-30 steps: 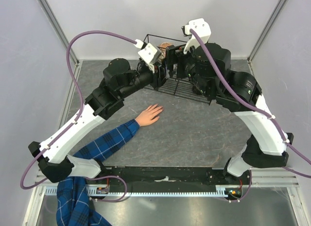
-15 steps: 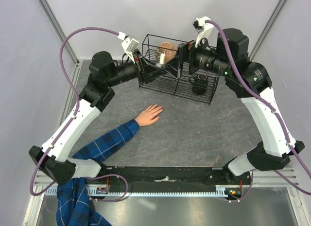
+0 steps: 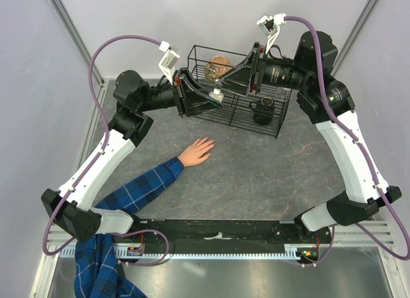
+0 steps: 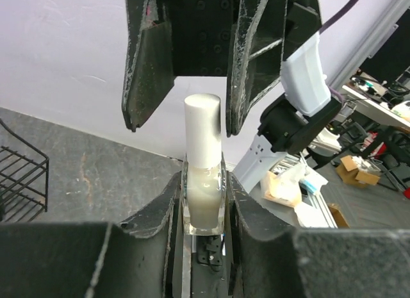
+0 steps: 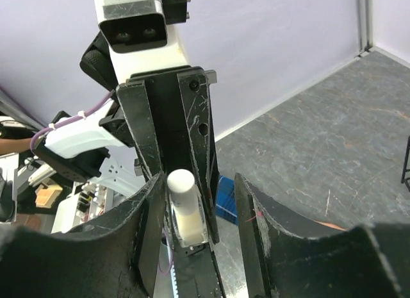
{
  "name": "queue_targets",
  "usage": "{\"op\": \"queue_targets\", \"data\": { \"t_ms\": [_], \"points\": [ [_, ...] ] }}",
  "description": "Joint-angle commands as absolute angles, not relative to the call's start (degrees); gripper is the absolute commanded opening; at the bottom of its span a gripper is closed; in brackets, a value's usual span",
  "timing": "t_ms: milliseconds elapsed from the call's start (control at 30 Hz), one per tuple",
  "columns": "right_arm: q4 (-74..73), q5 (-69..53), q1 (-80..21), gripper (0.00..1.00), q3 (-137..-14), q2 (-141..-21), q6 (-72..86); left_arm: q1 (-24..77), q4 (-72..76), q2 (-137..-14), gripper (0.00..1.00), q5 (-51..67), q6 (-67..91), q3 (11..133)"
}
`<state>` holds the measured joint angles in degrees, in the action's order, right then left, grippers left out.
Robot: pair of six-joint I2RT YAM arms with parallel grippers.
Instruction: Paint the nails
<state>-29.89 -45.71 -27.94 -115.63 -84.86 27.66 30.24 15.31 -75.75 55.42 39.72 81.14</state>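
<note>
A small clear bottle [image 4: 204, 195] with a white cap [image 4: 202, 125] stands upright in my left gripper [image 4: 204, 180], which is shut on its glass body. In the top view the bottle [image 3: 218, 94] hangs over the wire basket. My right gripper [image 5: 198, 182] comes at it from the other side. Its jaws straddle the cap [image 5: 181, 182], open, with a gap on one side. The skin-coloured hand [image 3: 197, 150] lies flat on the table below, in a blue plaid sleeve [image 3: 144, 186]. Its nails [image 3: 209, 143] are too small to make out.
A black wire basket [image 3: 238, 123] stands at the back of the grey table, holding a brown round object [image 3: 219, 68] and a dark jar [image 3: 264, 107]. Pale walls close in the left, right and back. The arm bases sit along the near rail [image 3: 218, 237].
Both arms have shifted a little over the basket. The left gripper has carried the bottle a little towards the near rail. The right gripper's jaws opened wide, then narrowed around the cap.
</note>
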Motion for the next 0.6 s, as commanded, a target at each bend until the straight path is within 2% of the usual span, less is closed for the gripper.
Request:
{"op": "queue_targets", "data": {
  "t_ms": [0,167,233,333,367,400,433,500,533,567],
  "points": [
    [-25.58,-49.74,-27.77,0.53,-114.09,-84.73,28.39,29.71,20.04,-75.94,0.02,57.83,44.21,81.39],
    [-25.4,-49.66,-27.86,0.53,-113.55,-84.73,28.04,29.44,22.06,-76.55,0.02,57.57,46.49,81.21],
    [-25.49,-49.75,-27.77,0.47,-113.73,-84.99,27.86,29.44,22.5,-76.82,0.02,57.48,47.11,81.3],
    [-25.49,-48.87,-27.86,0.28,-113.55,-84.99,27.77,29.44,22.59,-76.82,0.02,57.22,47.2,81.56],
    [-25.4,-48.69,-27.95,0.13,-113.73,-84.99,27.77,29.53,21.98,-76.73,0.02,56.52,46.85,81.65],
    [-25.57,-48.26,-28.12,0.04,-113.82,-85.08,27.95,29.44,21.02,-76.73,0.02,55.64,45.28,81.91],
    [-25.92,-46.86,-28.3,0.0,-113.82,-85.08,27.95,29.44,17.44,-76.47,0.02,54.59,43.78,82.7],
    [-27.58,-44.57,-29.87,0.0,-113.73,-84.9,26.64,29.62,11.55,-76.03,0.02,48.28,36.18,84.19],
    [-29.34,-39.51,-30.84,0.0,-114.08,-85.08,25.15,30.32,3.86,-75.76,0.02,44.86,32.64,86.2],
    [-31.79,-36.16,-33.72,0.0,-116.34,-85.86,23.31,31.02,1.08,-74.89,0.02,35.78,29.04,86.92]
  ]
}}
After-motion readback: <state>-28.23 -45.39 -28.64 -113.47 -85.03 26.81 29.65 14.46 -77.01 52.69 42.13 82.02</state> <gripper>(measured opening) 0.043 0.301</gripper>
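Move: Just off the right hand's fingertips, about 1 cm back, 1 cm left and 1 cm lower, stands the bottle cap, still on the polish bottle that the left hand grips. From the left hand the cap is straight above, some 3 cm. Far below both hands, the practice hand lies about 7 cm left of the right hand and level with it, roughly 48 cm down; the wire rack is some 22 cm ahead, 8 cm right and 40 cm down. Sinking about 1 cm and edging slightly left, the right hand settles over the cap from its side, then shuts its half-open fingers almost fully and pinches the cap. The left hand keeps its hold on the bottle, nearly still at first, then slides about 1.5 cm forward late on, with a small turn of some 5 degrees. ##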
